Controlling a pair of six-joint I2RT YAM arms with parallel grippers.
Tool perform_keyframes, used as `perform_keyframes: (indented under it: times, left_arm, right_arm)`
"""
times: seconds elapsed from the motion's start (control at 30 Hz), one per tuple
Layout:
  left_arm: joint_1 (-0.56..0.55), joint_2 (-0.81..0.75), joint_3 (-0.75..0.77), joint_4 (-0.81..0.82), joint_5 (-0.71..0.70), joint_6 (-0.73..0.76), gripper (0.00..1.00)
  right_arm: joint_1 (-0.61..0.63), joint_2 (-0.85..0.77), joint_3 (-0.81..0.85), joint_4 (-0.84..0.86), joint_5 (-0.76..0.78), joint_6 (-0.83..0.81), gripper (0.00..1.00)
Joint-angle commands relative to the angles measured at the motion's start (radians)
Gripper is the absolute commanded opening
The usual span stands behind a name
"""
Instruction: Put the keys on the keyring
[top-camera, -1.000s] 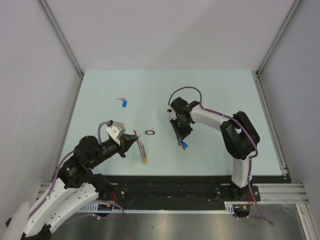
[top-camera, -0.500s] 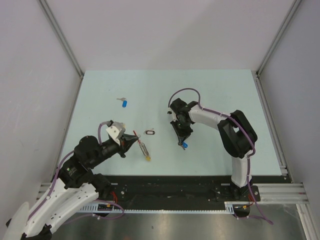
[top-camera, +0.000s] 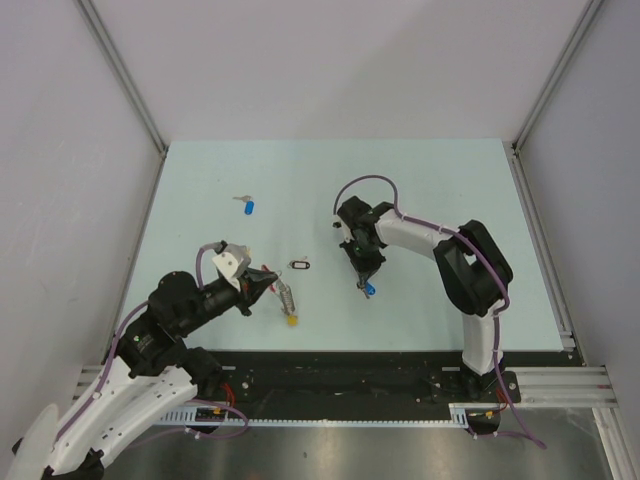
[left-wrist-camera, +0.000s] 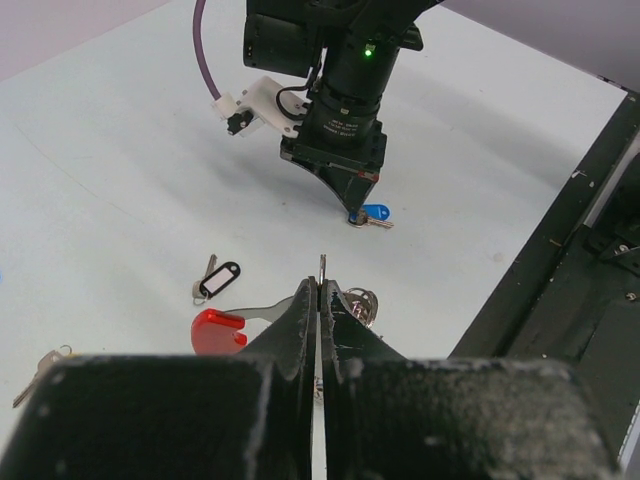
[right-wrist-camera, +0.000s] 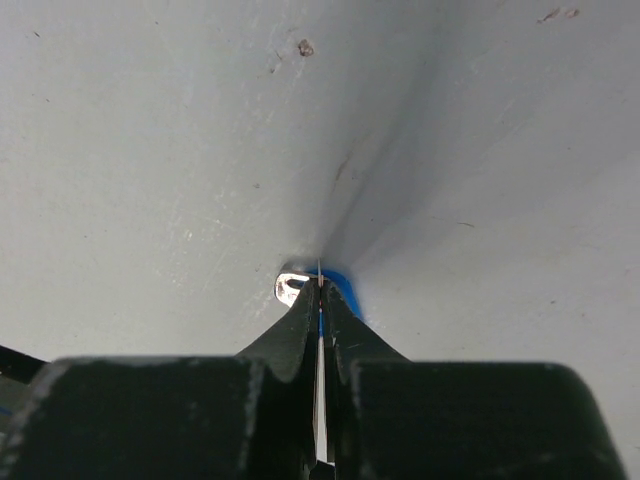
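Note:
My left gripper (top-camera: 268, 282) (left-wrist-camera: 320, 288) is shut on the silver metal of the keyring, whose red arc (left-wrist-camera: 218, 330) shows left of the jaws. A yellow-headed key (top-camera: 291, 321) lies at the ring's near end; I cannot tell whether it is threaded on. My right gripper (top-camera: 366, 280) (right-wrist-camera: 320, 285) points down at the table, shut on a blue-headed key (top-camera: 369, 290) (right-wrist-camera: 346, 286) (left-wrist-camera: 375, 213), with the key's small silver ring (right-wrist-camera: 290, 288) poking out on the left. A second blue key (top-camera: 249, 206) lies far left on the table.
A small black-rimmed oval tag (top-camera: 299, 265) (left-wrist-camera: 220, 280) lies between the two grippers. Small silver split rings (left-wrist-camera: 363, 303) sit just right of my left jaws. The black rail (top-camera: 350, 370) runs along the table's near edge. Walls enclose the pale table (top-camera: 440, 190) on three sides.
My right gripper has closed onto the blue key and drawn slightly back and left. The left gripper with the keyring has shifted only slightly; the yellow key wobbled.

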Motion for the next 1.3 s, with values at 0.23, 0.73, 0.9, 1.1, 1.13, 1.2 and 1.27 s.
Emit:
perform_keyframes:
  times: [0.23,0.73,0.9,1.1,1.13,1.2,1.27]
  left_arm:
    - [0.019,0.005,0.002,0.082,0.101,-0.046,0.01]
    - [0.029,0.115,0.016,0.28,0.146,-0.018,0.0]
    - [0.036,0.259,0.08,0.333,0.251,0.066,0.01]
    - [0.043,0.376,0.114,0.441,0.368,0.132,0.0]
    - [0.045,0.388,0.119,0.452,0.391,0.146,0.0]
    - [0.046,0.41,0.125,0.459,0.416,0.187,0.01]
    - [0.049,0.42,0.123,0.476,0.44,0.209,0.0]
  right_arm:
    - [0.076,-0.316,-0.077,0.173,0.153,-0.087,0.0]
    - [0.025,-0.796,-0.389,0.529,-0.124,-0.328,0.0]
    - [0.005,-0.939,-0.481,0.63,-0.251,-0.408,0.0]
    - [0.001,-1.022,-0.547,0.665,-0.363,-0.466,0.0]
    - [-0.001,-1.037,-0.55,0.665,-0.389,-0.483,0.0]
    - [-0.002,-1.046,-0.553,0.668,-0.405,-0.488,0.0]
    - [-0.002,-1.057,-0.553,0.671,-0.445,-0.503,0.0]
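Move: The blue-tagged key is already pinched in the right fingertips at the table. It lies about 10 cm ahead, 19 cm to the right and 24 cm below the left hand. From the right hand, the keyring hanging in the left fingers is some 17 cm to the left, 10 cm back and 18 cm up. The black-tagged key lies on the table roughly 15 cm left and 6 cm ahead of the right hand. The blue-tagged key goes up off the table in the right hand's kept pinch, climbing about 23 cm and, late on, drawing back some 5 cm, while the wrist swings the fingers from straight down to pointing forward-left. The left hand keeps hold of the keyring, eases slightly back, then carries the keyring roughly 8 cm right and a little forward towards the key, turning clockwise. ##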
